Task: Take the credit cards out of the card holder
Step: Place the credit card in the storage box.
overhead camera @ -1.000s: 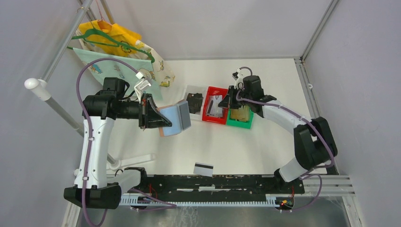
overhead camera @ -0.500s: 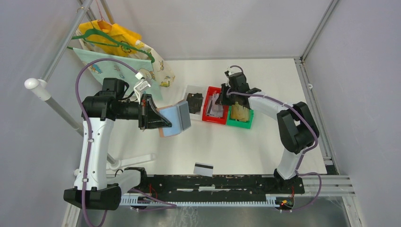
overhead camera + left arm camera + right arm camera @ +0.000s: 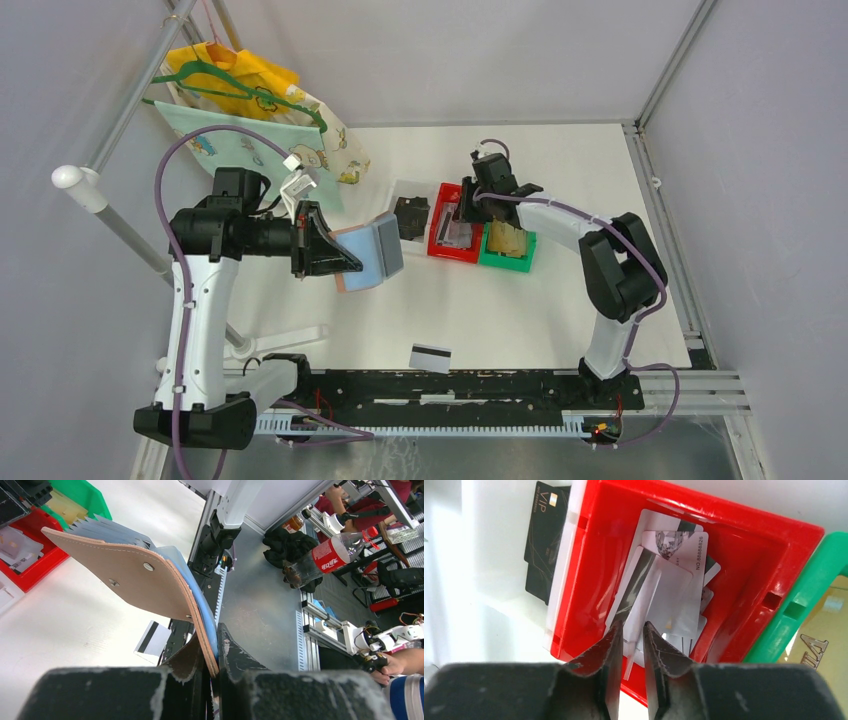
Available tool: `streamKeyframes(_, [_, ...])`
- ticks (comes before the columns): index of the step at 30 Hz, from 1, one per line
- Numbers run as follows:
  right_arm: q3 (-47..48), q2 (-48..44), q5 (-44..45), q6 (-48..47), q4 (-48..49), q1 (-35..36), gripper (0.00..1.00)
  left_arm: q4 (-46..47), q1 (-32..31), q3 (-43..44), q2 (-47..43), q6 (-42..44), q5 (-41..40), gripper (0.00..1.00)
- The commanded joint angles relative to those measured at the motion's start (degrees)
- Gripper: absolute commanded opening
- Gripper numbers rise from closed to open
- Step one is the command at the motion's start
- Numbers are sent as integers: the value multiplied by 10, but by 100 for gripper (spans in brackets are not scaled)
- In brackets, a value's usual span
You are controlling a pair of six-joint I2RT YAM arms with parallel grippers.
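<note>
The reddish-brown card holder (image 3: 130, 575) hangs open above the table, and my left gripper (image 3: 212, 645) is shut on its lower edge; its light blue pockets fan out behind the leather. From above, the card holder (image 3: 368, 252) sits left of the bins, beside the left gripper (image 3: 335, 262). My right gripper (image 3: 632, 625) hovers over the red bin (image 3: 589, 580), jaws slightly apart. A white card (image 3: 644, 600) stands on edge between them, touching neither finger, above several credit cards (image 3: 679, 595) in the bin. One white card with a black stripe (image 3: 429, 357) lies near the front edge.
A white bin (image 3: 400, 195) holding a black VIP card (image 3: 544, 555) sits left of the red bin (image 3: 440, 245). A green bin (image 3: 506, 262) with gold cards is on its right. A hanger with bags (image 3: 250, 100) fills the back left corner.
The right arm came down over the red bin, and its jaws parted around the white card. The left arm and card holder stayed put.
</note>
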Motion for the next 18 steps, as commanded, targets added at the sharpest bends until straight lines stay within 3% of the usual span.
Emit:
streamKeyframes(1, [36, -5, 28, -16, -9, 7, 31, 5, 2, 26, -13, 24, 34, 2])
streamKeyframes(10, [45, -97, 49, -39, -25, 17, 70, 5, 2, 26, -14, 26, 36, 2])
streamKeyframes(13, [50, -139, 45, -51, -39, 21, 77, 6, 2, 29, -14, 26, 38, 2])
streamKeyframes(16, [12, -206, -4, -52, -14, 24, 84, 9, 2, 34, -14, 26, 39, 2])
streamKeyframes(18, [-49, -270, -73, -35, 57, 24, 97, 14, 2, 37, -15, 21, 44, 2])
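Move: The right hand is already inside the red storage box's outline, with a pale card standing on edge between its fingertips. The box's middle lies about 2 cm farther out, level sideways and some 5 cm below. The white box sits about 3 cm ahead and 10 cm to the left, the green box 1 cm back and 11 cm to the right, both equally low. From the left hand, the red box is some 25 cm ahead, 20 cm right and 32 cm below. Nearly in place at first, the right hand spreads its slightly parted fingers to almost wide open, letting go of the card in the red box. It then lifts quickly, some 11 cm straight up out of the box, drawing back about 2 cm, the fingertips tilting up roughly 15 degrees. The left hand stays put and keeps its pinch on the card holder. ##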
